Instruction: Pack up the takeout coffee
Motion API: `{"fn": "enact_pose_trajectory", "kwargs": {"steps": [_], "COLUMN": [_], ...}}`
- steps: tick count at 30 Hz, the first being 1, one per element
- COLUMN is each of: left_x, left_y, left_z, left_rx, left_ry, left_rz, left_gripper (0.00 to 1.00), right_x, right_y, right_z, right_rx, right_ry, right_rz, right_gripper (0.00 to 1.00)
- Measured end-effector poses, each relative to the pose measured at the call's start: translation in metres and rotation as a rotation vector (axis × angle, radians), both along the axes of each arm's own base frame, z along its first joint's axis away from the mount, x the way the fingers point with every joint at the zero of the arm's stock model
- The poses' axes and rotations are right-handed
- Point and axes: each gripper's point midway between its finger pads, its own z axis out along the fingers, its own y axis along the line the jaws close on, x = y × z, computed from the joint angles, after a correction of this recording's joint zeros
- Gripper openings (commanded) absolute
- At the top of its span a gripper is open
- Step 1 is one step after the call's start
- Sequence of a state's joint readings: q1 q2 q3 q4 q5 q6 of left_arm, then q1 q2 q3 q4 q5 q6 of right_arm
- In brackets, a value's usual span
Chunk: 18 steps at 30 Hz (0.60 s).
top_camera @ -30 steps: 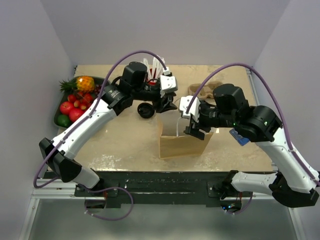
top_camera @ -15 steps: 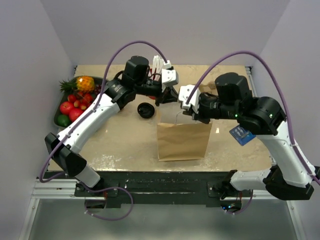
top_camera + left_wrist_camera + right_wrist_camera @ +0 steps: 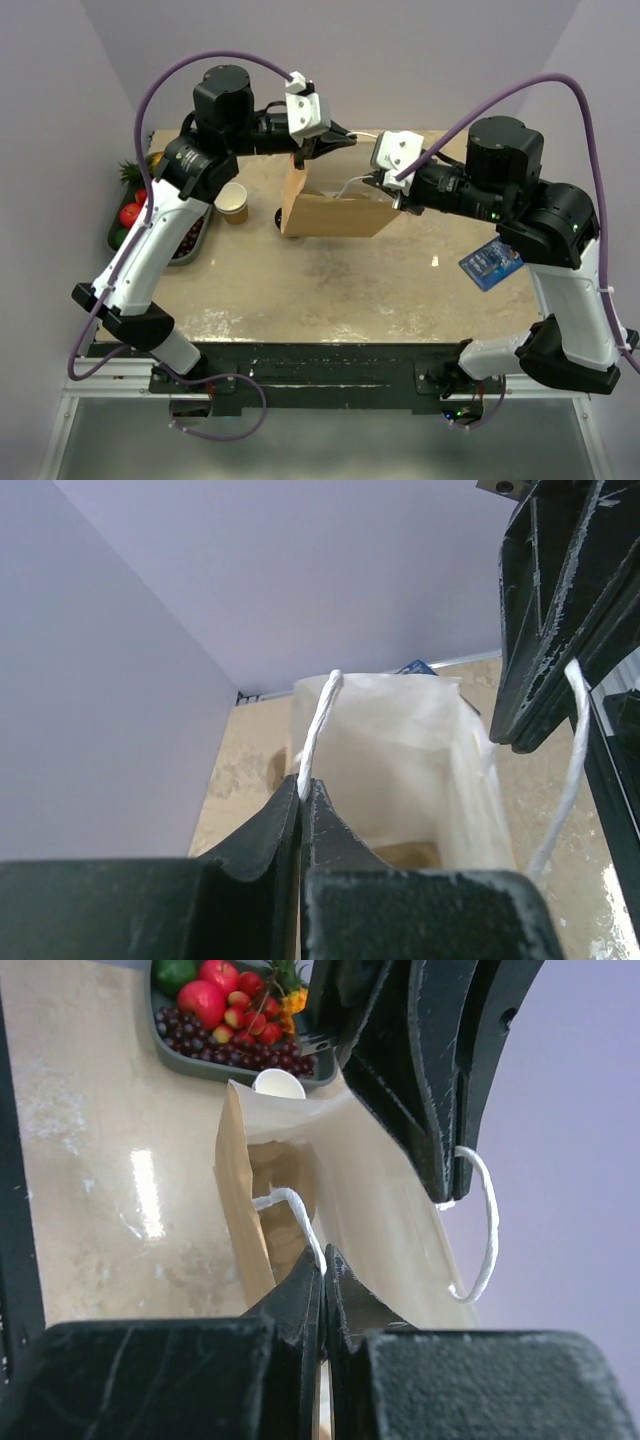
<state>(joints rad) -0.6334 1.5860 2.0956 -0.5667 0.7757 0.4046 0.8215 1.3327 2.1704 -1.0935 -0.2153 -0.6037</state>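
A brown paper bag [image 3: 335, 214] hangs between both arms above the back of the table, held by its two white string handles. My left gripper [image 3: 345, 138] is shut on one string handle [image 3: 320, 720], with the open bag mouth [image 3: 385, 760] just below it. My right gripper [image 3: 384, 180] is shut on the other string handle [image 3: 288, 1200]. Looking into the bag [image 3: 280, 1185] I see white walls and something brown at the bottom. The takeout coffee is hidden. A dark round shape [image 3: 282, 216] peeks out at the bag's lower left corner, and I cannot tell what it is.
A lidless tan cup [image 3: 233, 203] with a white inside stands left of the bag, next to a dark fruit tray [image 3: 128, 232] at the table's left edge. The tray [image 3: 300, 1070] and cup [image 3: 278, 1083] also show beyond the bag. A blue card lies on the table beside the right arm.
Both grippers closed on the string handles. The arms then lifted the bag off the front middle of the table and carried it back and to the left.
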Motion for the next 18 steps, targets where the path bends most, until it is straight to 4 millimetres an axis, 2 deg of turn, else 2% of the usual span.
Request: {"fn": "enact_pose_trajectory", "kwargs": {"steps": [6, 10, 11, 12, 13, 14, 17, 18], "left_x": [0.009, 0.013, 0.013, 0.013, 0.013, 0.011, -0.007, -0.016], "left_y": [-0.002, -0.003, -0.002, -0.001, 0.000, 0.003, 0.016, 0.022], "left_z": [-0.009, -0.024, -0.031, -0.044, -0.055, -0.072, -0.131, -0.151], "left_rx": [0.019, 0.045, 0.058, 0.078, 0.095, 0.119, 0.202, 0.229], "left_ry": [0.011, 0.031, 0.041, 0.058, 0.071, 0.092, 0.203, 0.251], "left_rz": [0.018, 0.025, 0.027, 0.030, 0.032, 0.038, 0.039, 0.037], "left_gripper": [0.00, 0.00, 0.09, 0.19, 0.27, 0.41, 0.61, 0.63], "right_x": [0.009, 0.008, 0.007, 0.006, 0.004, 0.001, -0.017, -0.024], "right_y": [0.004, 0.004, 0.003, 0.002, 0.001, -0.001, -0.012, -0.015], "right_z": [0.002, -0.002, -0.006, -0.012, -0.019, -0.029, -0.074, -0.087], "right_rx": [-0.003, -0.004, -0.008, -0.016, -0.026, -0.039, -0.108, -0.128], "right_ry": [-0.026, -0.024, -0.021, -0.013, -0.003, 0.014, 0.111, 0.143], "right_rz": [-0.009, -0.008, -0.007, -0.006, -0.004, 0.001, 0.026, 0.036], "right_gripper": [0.00, 0.00, 0.01, 0.13, 0.21, 0.40, 0.73, 0.75]}}
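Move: Both hands already pinch the bag's white handles. Its body hangs about 17 cm below them, 4 cm back from the left hand and 3 cm ahead and 3 cm left of the right. The bare table spot for it is some 45 cm below both hands, 5 cm back from the left and 2 cm ahead, 3 cm left of the right. From the left hand, the black lid lies about 12 cm ahead, 10 cm left. Both hands swoop down over the table, left about 15 cm, right about 9, opening and releasing the bag's handles. ##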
